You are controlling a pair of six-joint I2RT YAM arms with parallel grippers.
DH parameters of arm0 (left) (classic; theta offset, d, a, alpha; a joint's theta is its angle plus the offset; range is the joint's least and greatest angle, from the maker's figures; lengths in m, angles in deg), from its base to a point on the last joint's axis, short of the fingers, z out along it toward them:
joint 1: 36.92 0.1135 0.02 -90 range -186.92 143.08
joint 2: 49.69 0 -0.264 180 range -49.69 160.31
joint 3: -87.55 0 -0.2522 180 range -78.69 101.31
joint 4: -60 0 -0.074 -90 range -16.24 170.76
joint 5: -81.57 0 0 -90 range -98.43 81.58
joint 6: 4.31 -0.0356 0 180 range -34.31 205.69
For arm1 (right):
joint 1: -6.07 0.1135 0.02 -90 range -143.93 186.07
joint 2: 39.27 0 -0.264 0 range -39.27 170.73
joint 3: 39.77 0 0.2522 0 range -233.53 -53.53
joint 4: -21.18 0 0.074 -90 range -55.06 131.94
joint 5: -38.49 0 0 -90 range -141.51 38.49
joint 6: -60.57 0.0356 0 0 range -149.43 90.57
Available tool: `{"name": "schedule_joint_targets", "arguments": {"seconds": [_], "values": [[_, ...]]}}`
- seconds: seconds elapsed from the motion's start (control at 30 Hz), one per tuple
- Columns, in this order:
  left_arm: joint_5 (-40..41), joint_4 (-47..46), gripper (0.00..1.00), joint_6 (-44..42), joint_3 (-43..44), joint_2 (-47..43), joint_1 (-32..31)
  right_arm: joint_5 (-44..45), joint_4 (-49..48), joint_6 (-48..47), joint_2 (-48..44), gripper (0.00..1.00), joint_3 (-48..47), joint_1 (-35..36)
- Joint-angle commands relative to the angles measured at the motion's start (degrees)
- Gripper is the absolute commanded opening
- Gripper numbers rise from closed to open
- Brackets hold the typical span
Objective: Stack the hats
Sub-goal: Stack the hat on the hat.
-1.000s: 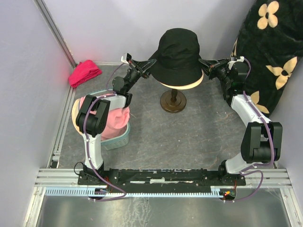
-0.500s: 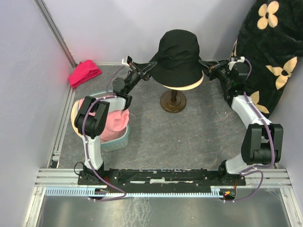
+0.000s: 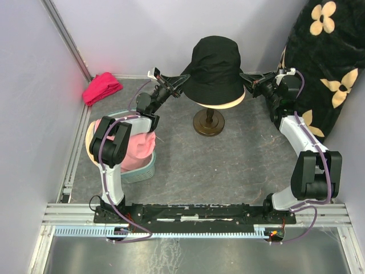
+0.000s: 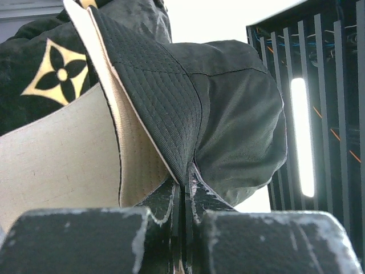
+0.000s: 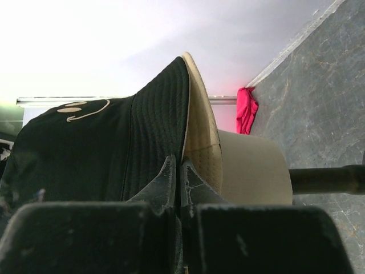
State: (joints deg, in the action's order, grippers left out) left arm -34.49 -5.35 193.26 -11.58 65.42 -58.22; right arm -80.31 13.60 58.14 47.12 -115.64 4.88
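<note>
A black bucket hat [image 3: 215, 65] sits on top of the mannequin head, with a cream rim [image 3: 219, 103] showing beneath it. My left gripper [image 3: 181, 78] is shut on the hat's left brim and my right gripper [image 3: 246, 77] is shut on its right brim. In the left wrist view the black brim [image 4: 165, 97] runs down into the shut left gripper [image 4: 185, 177], with beige fabric [image 4: 51, 154] beside it. In the right wrist view the right gripper [image 5: 178, 165] pinches the edge of the black brim [image 5: 154, 131], next to a beige brim [image 5: 202, 131]. A pink hat [image 3: 140, 145] lies in a basket.
The teal basket [image 3: 140, 170] stands at the left under my left arm. The mannequin's dark round stand [image 3: 208, 121] is at centre back. A magenta-red cloth bundle [image 3: 101, 87] lies in the back left corner. A black flowered cushion [image 3: 328, 63] leans at the right wall.
</note>
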Motion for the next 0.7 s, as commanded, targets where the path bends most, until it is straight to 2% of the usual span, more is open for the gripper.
{"name": "schedule_joint_targets", "arguments": {"seconds": [0.0,0.13,0.27,0.47,0.67], "values": [[-3.1,5.6,0.03,-2.3,0.7,3.2,0.5,1.0,6.2,-3.0,-0.3,0.02,0.4,-0.9],[-4.4,5.1,0.20,-1.4,3.0,3.5,0.5,1.3,5.3,-2.5,-1.0,0.07,-0.4,-0.9],[-4.3,5.2,0.42,-1.4,2.8,2.6,0.5,0.9,4.2,-2.2,-1.5,0.22,-0.9,-0.9],[-3.3,6.4,0.48,-2.3,0.9,0.6,0.5,0.1,4.8,-2.9,-2.7,0.40,-2.0,-0.9],[-2.2,11.0,0.52,-4.9,-0.7,-2.6,0.8,0.5,9.4,-6.3,-4.8,0.47,-2.6,-1.0]]}}
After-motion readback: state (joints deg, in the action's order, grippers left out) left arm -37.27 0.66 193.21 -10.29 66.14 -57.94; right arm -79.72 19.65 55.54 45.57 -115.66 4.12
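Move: My closed fingers still hold the black hat's brim from both sides: its middle is about 14 cm right and 2 cm ahead of my left hand, and about 14 cm left and 1 cm ahead of my right hand, some 4 cm above both. The beige hat sits just inside it, roughly 3 cm lower, over the mannequin head, whose middle is about 6 cm below my hands. The brown stand base is straight under the head, some 30 cm below hand height. I let go of the black brim with both hands, the left a touch before the right, each opening from shut to about half wide. As the fingers part I sink my left hand some 2 cm, edging forward and right, and my right hand about 1 cm, drifting slightly right; both stay at the hat's sides with the brim edge between the spread fingers, wrists tipping down about 5 degrees. ##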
